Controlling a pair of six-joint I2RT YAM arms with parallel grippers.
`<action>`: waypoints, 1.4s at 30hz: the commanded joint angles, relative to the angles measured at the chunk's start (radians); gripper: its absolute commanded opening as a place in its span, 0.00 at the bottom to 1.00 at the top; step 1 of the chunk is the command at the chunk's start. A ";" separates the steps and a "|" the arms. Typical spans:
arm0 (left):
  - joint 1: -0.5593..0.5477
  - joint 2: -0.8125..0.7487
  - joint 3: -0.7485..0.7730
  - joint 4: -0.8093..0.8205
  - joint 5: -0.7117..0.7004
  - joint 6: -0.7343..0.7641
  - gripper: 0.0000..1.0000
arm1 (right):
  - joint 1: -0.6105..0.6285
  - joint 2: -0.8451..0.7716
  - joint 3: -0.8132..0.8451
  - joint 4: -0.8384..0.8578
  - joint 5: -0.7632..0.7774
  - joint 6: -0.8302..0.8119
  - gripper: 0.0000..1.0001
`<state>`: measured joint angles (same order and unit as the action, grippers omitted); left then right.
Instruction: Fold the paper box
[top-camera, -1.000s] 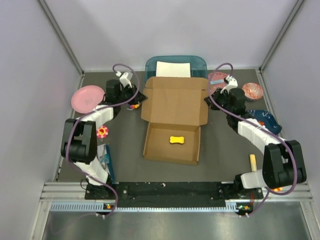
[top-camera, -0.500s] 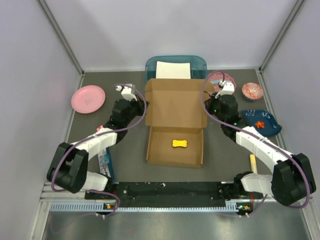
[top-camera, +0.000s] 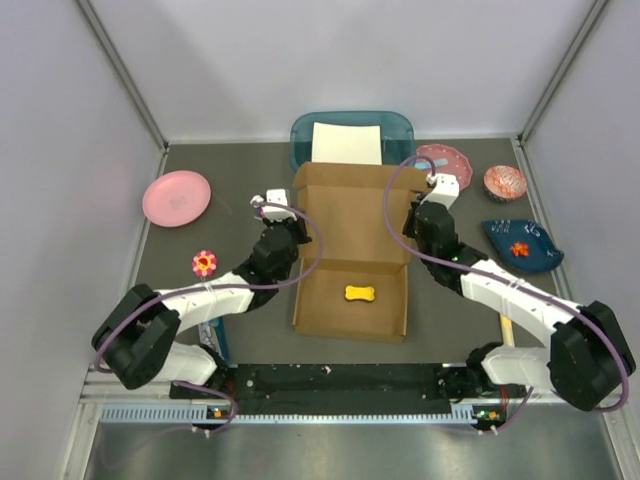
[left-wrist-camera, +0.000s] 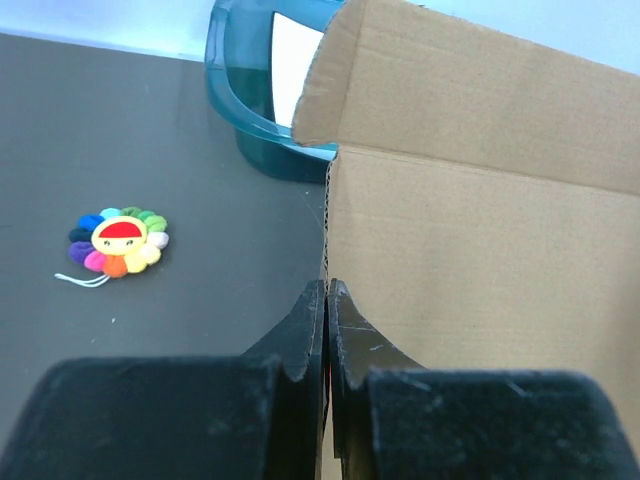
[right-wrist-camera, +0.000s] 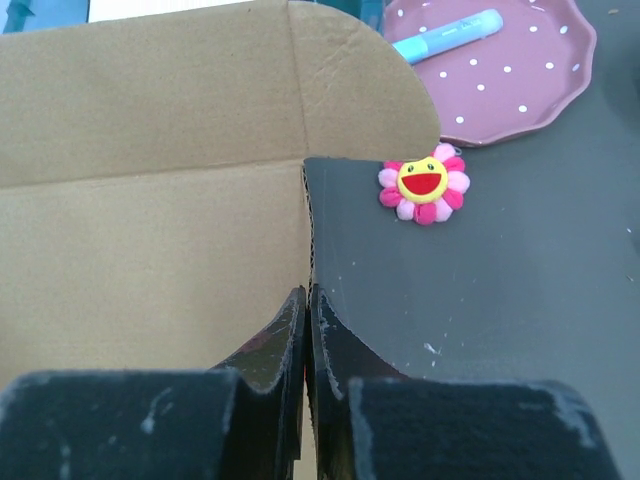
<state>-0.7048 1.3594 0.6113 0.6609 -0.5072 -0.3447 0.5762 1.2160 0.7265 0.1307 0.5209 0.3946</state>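
Observation:
The paper box (top-camera: 350, 215) is brown cardboard in the middle of the table, its lid tilted up behind the shallow base. A yellow bone-shaped piece (top-camera: 360, 292) lies in the base. My left gripper (top-camera: 296, 236) is shut on the lid's left edge; in the left wrist view its jaws (left-wrist-camera: 327, 292) pinch the cardboard (left-wrist-camera: 480, 240) edge-on. My right gripper (top-camera: 410, 233) is shut on the lid's right edge, and the right wrist view shows that gripper (right-wrist-camera: 307, 297) clamped on the thin cardboard (right-wrist-camera: 150, 230).
A teal bin (top-camera: 352, 135) holding a white sheet stands just behind the box. Left: a pink plate (top-camera: 176, 197) and a flower toy (top-camera: 204, 263). Right: a dotted plate (top-camera: 443, 160) with a marker, a patterned bowl (top-camera: 505, 182), a blue dish (top-camera: 523, 245), a wooden stick (top-camera: 506, 325).
Both arms have drawn toward the near side, bringing the raised lid slightly forward. The left jaws closed fully on the edge.

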 joint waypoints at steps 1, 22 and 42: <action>-0.096 0.027 -0.033 0.143 -0.178 0.056 0.00 | 0.057 0.001 -0.041 0.015 0.037 0.052 0.00; -0.298 -0.057 -0.395 0.634 -0.229 0.062 0.03 | 0.295 -0.288 -0.400 0.231 0.215 0.073 0.00; -0.291 0.113 -0.231 1.010 -0.203 0.403 0.00 | 0.381 -0.129 -0.291 0.665 0.338 -0.428 0.00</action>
<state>-0.9886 1.4158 0.2905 1.4158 -0.8055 -0.0322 0.9333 0.9989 0.3565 0.6434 0.9237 0.1478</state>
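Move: Below and behind the hands, which still pinch the raised lid's two side edges, lies the open tray that the lid must cover. Its middle is about 10 cm back, 10 right and 13 down from the left hand, and 10 back, 12 left and 12 down from the right. The yellow bone lies some 3 cm ahead and 2 right of that middle. A rainbow flower stands about 15 cm ahead and 10 left of the left hand, a pink flower 13 ahead and 6 right of the right hand. Drawing the lid back towards the robot together, both hands keep their pinch on its side edges at nearly constant height. The left travels about 9 cm back, the right about 8, before each eases 1 to 2 cm forward again; both wrists tip the fingers up some 15 to 20 degrees, swinging the lid up over the tray's hinge side. ##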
